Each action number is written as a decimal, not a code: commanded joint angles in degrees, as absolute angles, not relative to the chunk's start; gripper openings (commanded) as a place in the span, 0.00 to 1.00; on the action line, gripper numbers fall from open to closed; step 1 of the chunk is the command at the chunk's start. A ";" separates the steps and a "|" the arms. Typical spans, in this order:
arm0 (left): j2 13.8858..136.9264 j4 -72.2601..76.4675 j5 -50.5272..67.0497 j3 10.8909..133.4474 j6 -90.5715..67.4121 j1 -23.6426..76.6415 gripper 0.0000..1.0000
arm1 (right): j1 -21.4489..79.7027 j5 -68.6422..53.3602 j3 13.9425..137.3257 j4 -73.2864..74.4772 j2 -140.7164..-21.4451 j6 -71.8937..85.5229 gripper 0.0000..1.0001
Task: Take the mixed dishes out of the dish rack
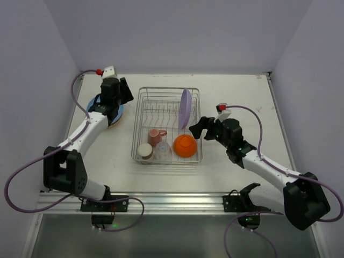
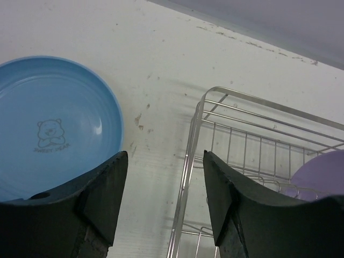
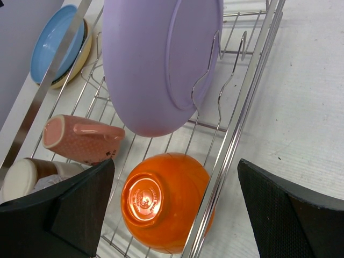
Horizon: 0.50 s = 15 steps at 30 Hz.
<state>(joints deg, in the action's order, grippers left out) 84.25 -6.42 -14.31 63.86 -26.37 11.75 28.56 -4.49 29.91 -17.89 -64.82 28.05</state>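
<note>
The silver wire dish rack (image 1: 141,121) stands mid-table. In it a lavender plate (image 1: 185,107) stands upright in the prongs, an orange bowl (image 1: 185,145) lies upside down, a pink mug (image 1: 156,136) stands upside down, and a cream cup (image 1: 144,151) and a clear glass (image 1: 163,151) sit at the near end. A light-blue plate (image 1: 119,112) lies on a tan plate left of the rack. My left gripper (image 1: 124,90) is open above the gap between that stack and the rack. My right gripper (image 1: 200,129) is open just right of the orange bowl (image 3: 164,207) and holds nothing.
The left wrist view shows the light-blue plate (image 2: 51,126) with a bear print and the rack's corner (image 2: 207,105). Grey walls close the table at the back and sides. An aluminium rail (image 1: 161,201) runs along the near edge.
</note>
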 commanded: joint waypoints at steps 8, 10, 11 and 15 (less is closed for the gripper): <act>79.72 1.47 0.24 59.77 -26.63 11.43 0.73 | 28.83 -5.27 30.06 -19.68 -62.49 30.58 0.99; 79.45 3.51 3.77 58.63 -28.12 11.51 0.79 | 28.74 -5.62 29.53 -20.30 -62.23 31.29 0.99; 79.19 4.30 6.30 57.32 -30.65 11.69 0.82 | 28.74 -5.80 28.75 -21.17 -62.05 31.81 0.99; 79.01 14.39 14.32 52.83 -34.97 13.44 0.96 | 28.74 -5.63 26.81 -23.11 -59.95 32.17 0.99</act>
<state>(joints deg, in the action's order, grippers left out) 80.58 4.71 5.08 55.20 -30.61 12.10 28.56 -4.71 28.10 -19.20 -62.28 30.92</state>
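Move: The purple plate, upright in the rack, stands about 22 cm to the left hand's right and some 6 cm back, its middle roughly 8 cm lower. Off the same hand, the pink mug lies about 11 cm right and 17 cm back, the orange bowl 22 cm right and 21 cm back, both well below, and the blue plate on its stack 10 cm left and 7 cm back. From the right hand the purple plate is about 8 cm ahead and 4 cm left. Rightward and level, gathering speed, the left hand swings about 6 cm away from the stacked blue plate and over the rack's near side edge, towards the purple plate, drawing back some 2 cm. On the way the wrist turns about 15 degrees clockwise and rolls its left side down by nearly as much, while the empty fingers spread from a bit over half open to almost fully open, touching nothing. ##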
